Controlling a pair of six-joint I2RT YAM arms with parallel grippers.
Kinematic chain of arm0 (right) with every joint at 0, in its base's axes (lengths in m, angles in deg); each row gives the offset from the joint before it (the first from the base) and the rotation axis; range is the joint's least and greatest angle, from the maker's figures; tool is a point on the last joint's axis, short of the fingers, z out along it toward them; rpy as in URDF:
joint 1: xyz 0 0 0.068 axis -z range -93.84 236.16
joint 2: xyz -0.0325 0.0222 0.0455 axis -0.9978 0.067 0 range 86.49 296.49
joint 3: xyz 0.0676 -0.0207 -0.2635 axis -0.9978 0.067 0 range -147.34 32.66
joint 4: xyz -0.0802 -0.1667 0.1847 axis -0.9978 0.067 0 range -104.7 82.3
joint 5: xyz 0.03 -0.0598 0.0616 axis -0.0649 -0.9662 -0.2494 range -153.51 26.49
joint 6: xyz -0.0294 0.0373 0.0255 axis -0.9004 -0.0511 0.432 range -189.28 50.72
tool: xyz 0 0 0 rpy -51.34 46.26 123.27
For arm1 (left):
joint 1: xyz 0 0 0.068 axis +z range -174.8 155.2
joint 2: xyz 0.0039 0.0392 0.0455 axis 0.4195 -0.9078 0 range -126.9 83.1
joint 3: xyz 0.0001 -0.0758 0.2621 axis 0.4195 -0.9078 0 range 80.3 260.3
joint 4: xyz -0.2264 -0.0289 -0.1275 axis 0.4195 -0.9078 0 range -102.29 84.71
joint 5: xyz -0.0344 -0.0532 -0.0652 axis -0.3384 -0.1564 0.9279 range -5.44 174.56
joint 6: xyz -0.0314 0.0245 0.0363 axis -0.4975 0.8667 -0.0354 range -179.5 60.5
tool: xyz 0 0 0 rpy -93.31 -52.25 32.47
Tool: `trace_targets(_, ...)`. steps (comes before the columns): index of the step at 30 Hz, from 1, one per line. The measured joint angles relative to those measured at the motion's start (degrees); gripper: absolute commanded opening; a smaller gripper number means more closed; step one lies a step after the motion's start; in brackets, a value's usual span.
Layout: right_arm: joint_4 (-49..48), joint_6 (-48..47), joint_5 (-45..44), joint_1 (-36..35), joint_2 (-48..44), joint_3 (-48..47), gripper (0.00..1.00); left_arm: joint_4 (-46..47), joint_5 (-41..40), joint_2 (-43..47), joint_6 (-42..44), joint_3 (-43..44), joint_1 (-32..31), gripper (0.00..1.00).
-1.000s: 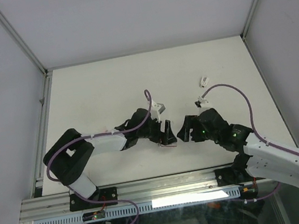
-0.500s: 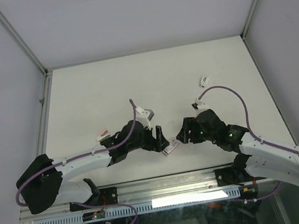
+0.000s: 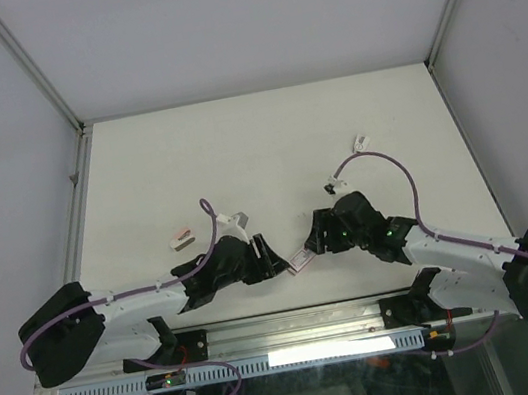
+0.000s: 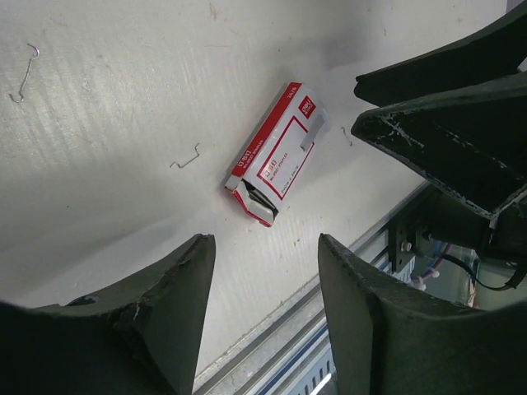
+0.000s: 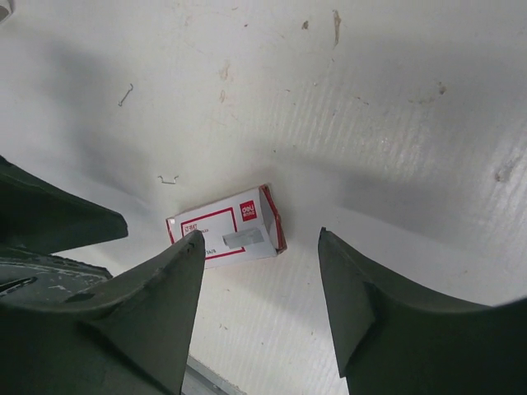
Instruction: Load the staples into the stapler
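The staples box (image 3: 300, 260), white with a red label, lies flat on the table close to the front edge. Its end facing my left gripper looks open in the left wrist view (image 4: 276, 156). My left gripper (image 3: 265, 257) sits just left of the box, open and empty (image 4: 263, 247). My right gripper (image 3: 315, 237) hovers just right of it, also open (image 5: 260, 237). From the right wrist, the box (image 5: 226, 234) lies beyond the fingertips, partly behind the left finger (image 5: 165, 280). I cannot pick out a stapler in any view.
A small pink oblong object (image 3: 181, 237) lies behind the left arm. A small white one (image 3: 360, 142) lies at the back right. Loose bent staples (image 4: 188, 156) (image 5: 169, 178) are scattered near the box. The metal front rail (image 3: 286, 328) runs just below.
My left gripper has pulled back to the left, away from the box, with its jaws narrowing. The right gripper has edged left toward the box. The box stays by the front edge.
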Motion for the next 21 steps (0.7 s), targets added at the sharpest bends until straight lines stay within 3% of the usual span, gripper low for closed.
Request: trace_targets(21, -4.0, 0.7, 0.2, 0.0, 0.7, 0.1, 0.6, 4.4, 0.0, -11.0, -4.2, 2.2, -0.2, 0.3)
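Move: The staples box lies flat about 3 cm ahead of the left hand and 5 cm to its right, its middle some 4 cm lower; its torn near end faces this hand. A loose staple lies about 4 cm ahead of the left hand and 1 cm to its right; the stapler is far off, roughly 10 cm ahead and 20 cm left. From the right hand the box is about 4 cm to the left, 1 cm back and 4 cm below. Onto the near, torn end of the staples box the left hand sinks about 3 cm, edging roughly 1 cm right towards the box late on, while its fingers narrow from half open to about a third around that end; contact can't be made out. The right hand, fingers still open, eases about 1.5 cm left, forward and up over the far end, then stays. ##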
